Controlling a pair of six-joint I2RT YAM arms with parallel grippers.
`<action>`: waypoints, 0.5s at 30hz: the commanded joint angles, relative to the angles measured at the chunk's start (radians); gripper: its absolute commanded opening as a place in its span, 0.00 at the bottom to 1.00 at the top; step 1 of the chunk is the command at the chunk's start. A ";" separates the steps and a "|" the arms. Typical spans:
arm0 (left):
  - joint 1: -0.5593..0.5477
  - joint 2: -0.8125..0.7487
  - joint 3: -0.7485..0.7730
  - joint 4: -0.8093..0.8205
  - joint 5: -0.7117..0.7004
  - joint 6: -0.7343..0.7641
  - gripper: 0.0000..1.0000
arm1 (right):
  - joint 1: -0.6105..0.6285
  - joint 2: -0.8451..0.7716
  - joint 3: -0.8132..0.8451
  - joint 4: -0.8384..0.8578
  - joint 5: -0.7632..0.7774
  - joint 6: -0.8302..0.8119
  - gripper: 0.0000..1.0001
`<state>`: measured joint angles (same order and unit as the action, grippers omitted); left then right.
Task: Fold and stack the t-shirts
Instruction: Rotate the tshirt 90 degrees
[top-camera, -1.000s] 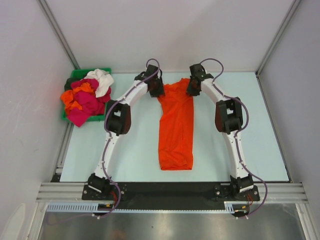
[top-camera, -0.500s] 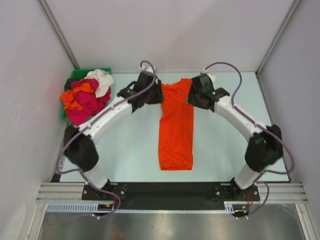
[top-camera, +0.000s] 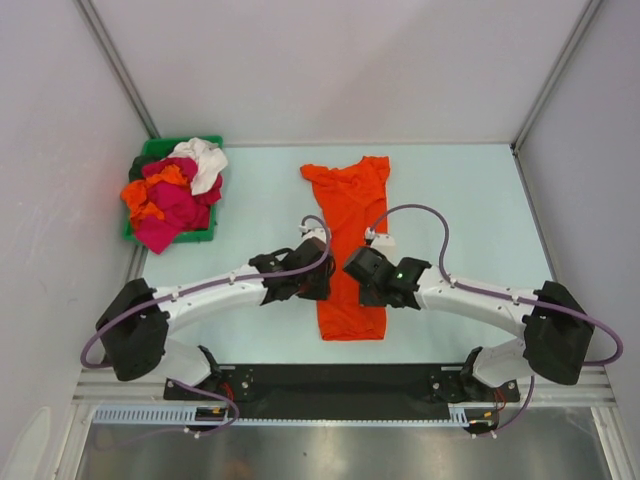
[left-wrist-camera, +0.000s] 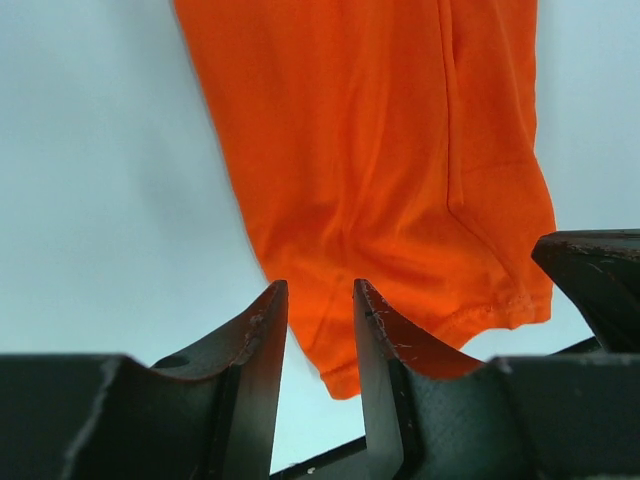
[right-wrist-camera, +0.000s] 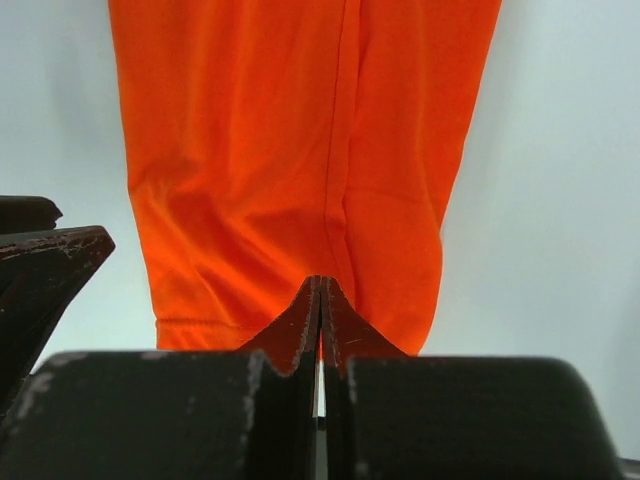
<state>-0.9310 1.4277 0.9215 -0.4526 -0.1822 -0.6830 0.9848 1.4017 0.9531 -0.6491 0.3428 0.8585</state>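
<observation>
One orange t-shirt (top-camera: 350, 200) lies on the table as a long strip folded lengthwise, collar end far and hem near. Both grippers hover over its near part. My left gripper (top-camera: 318, 276) is at the strip's left edge. Its jaws (left-wrist-camera: 318, 290) stand partly apart, with nothing between them and the hem of the shirt (left-wrist-camera: 380, 150) beyond. My right gripper (top-camera: 360, 268) is over the strip's right half. Its jaws (right-wrist-camera: 320, 282) are pressed together with no cloth in them, above the shirt (right-wrist-camera: 250, 150). More t-shirts (top-camera: 170, 195), orange, magenta and white, are heaped at the far left.
The heap of shirts spills over a green bin (top-camera: 160, 148) at the table's far left corner. Metal frame posts and white walls close in the sides and back. A black bar with the arm bases runs along the near edge (top-camera: 340, 378).
Both arms have swung from the shirt's collar end back toward its near hem, uncovering the collar. The right gripper's jaws have closed. The shirt lies where it was.
</observation>
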 joint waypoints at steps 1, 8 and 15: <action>-0.026 -0.082 -0.055 0.058 -0.028 -0.070 0.38 | 0.057 -0.017 -0.004 -0.018 0.082 0.108 0.00; -0.092 -0.037 -0.111 0.092 -0.016 -0.093 0.38 | 0.103 0.055 -0.079 0.037 0.035 0.135 0.00; -0.132 0.072 -0.133 0.138 0.015 -0.118 0.38 | 0.126 0.155 -0.140 0.108 -0.024 0.142 0.00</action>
<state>-1.0424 1.4437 0.8028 -0.3691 -0.1829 -0.7628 1.0946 1.5143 0.8371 -0.5987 0.3435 0.9718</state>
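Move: The orange t-shirt's near right corner lies about 8 cm back, 5 cm to the right and 6 cm below the right hand; its near left corner is about 8 cm back and 14 cm to the left. From the left hand, the near left corner is about 8 cm back, 1 cm to the right and 6 cm below. The shirt's far end lies some 40 cm ahead of the left hand and 7 cm to its right. Shut right fingertips come down onto the shirt's near end, just inside its near right corner: the hand eases back, then sinks steeply, about 6 cm down and 4 cm back overall. Beside it the left hand draws back about 4 cm, sinking nearly as far, towards the near left corner; its part-open fingers keep their gap and are still above the cloth. ##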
